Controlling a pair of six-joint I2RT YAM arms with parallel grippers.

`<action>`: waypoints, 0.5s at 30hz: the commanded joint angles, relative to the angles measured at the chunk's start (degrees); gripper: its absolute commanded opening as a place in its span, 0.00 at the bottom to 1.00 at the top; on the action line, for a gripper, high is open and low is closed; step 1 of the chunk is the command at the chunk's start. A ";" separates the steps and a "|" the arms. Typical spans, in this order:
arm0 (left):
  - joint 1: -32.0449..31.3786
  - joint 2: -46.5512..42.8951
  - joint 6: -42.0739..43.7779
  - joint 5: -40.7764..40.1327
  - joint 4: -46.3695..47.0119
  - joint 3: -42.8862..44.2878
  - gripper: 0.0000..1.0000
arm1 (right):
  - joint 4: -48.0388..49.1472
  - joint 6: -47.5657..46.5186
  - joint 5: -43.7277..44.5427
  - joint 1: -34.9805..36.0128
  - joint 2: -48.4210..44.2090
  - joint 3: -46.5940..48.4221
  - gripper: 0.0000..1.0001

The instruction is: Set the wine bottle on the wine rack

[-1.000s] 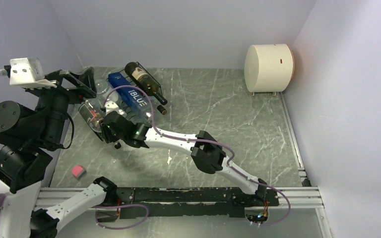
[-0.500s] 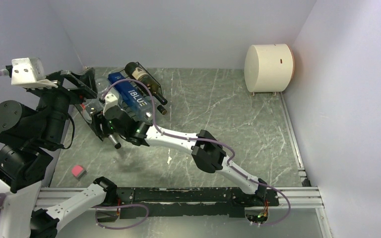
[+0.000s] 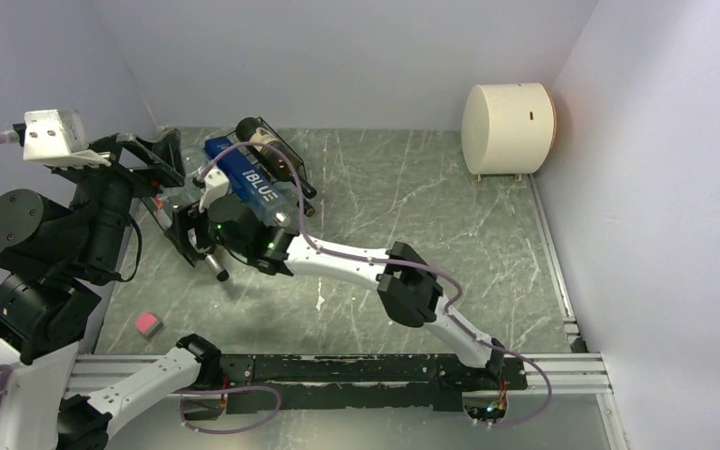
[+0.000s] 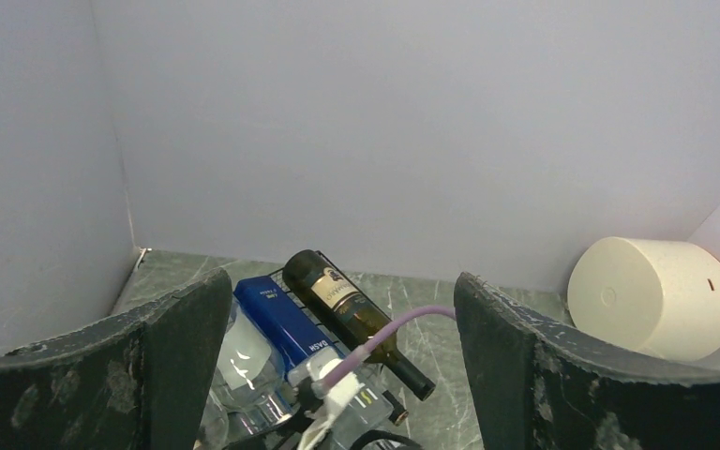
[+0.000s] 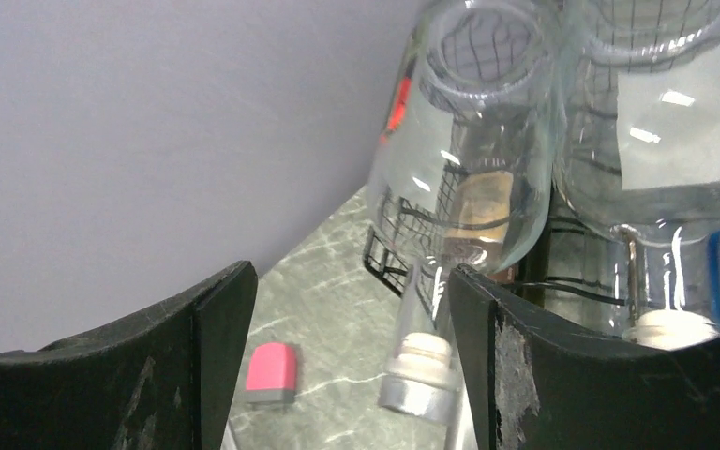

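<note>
The black wire wine rack (image 3: 292, 152) stands at the back left and carries several lying bottles. Among them are a dark wine bottle (image 3: 277, 159) and a blue one (image 3: 248, 183). A clear wine bottle (image 5: 473, 187) lies in the rack's (image 5: 384, 265) left end, its corked, silver-capped neck (image 5: 422, 366) sticking out toward me. My right gripper (image 5: 352, 356) is open and clear above that neck. High at the left, my left gripper (image 4: 337, 375) is open and empty, looking down on the dark bottle (image 4: 347, 305).
A small pink block (image 3: 148, 324) lies on the grey marbled floor at the front left, also in the right wrist view (image 5: 272, 370). A cream cylinder (image 3: 506, 115) stands at the back right. Walls close in on the left, back and right.
My right gripper has opened and let go of the clear bottle's neck, which now rests in the rack. The right arm rose away from the rack. The left arm barely moved.
</note>
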 commanded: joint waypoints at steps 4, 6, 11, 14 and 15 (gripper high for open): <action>0.38 -0.15 0.09 0.84 -1.24 0.67 0.93 | 7.87 -0.99 0.92 0.13 -11.27 -9.16 0.77; 0.40 -0.29 -0.04 0.79 -1.43 0.43 0.93 | 8.17 -1.42 0.72 0.23 -13.64 -12.84 0.72; 0.33 -0.34 -0.34 1.29 -1.97 -0.43 0.93 | 6.69 -2.52 -0.59 0.80 -18.15 -20.60 0.58; 0.34 -0.33 -0.78 1.26 -2.61 -0.87 0.93 | 4.85 -3.57 -1.97 1.71 -19.53 -23.67 0.51; 0.33 -0.41 -0.90 1.17 -2.73 -1.11 0.94 | 4.09 -3.69 -2.71 1.89 -19.51 -23.95 0.48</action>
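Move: The clear bottle just laid on the near-left end of the rack is what the right hand is leaving. Its middle lies about 7 cm ahead of that hand, 5 cm to its left and 3 cm lower, with the capped neck pointing back towards the fingers. A second clear bottle lies 15 cm ahead and 2 cm right, the blue box 15 cm ahead and 16 cm right. From the raised left hand, the near bottle is some 12 cm ahead, 8 cm left and 35 cm below. Up first, by about 7 cm, while swinging to its right, the empty right hand backs away from the near clear bottle's neck. It then sinks again by some 3 cm as it keeps going right and a little back, ending roughly 6 cm to the right. The already open fingers close partway on nothing, and the wrist barely turns. ##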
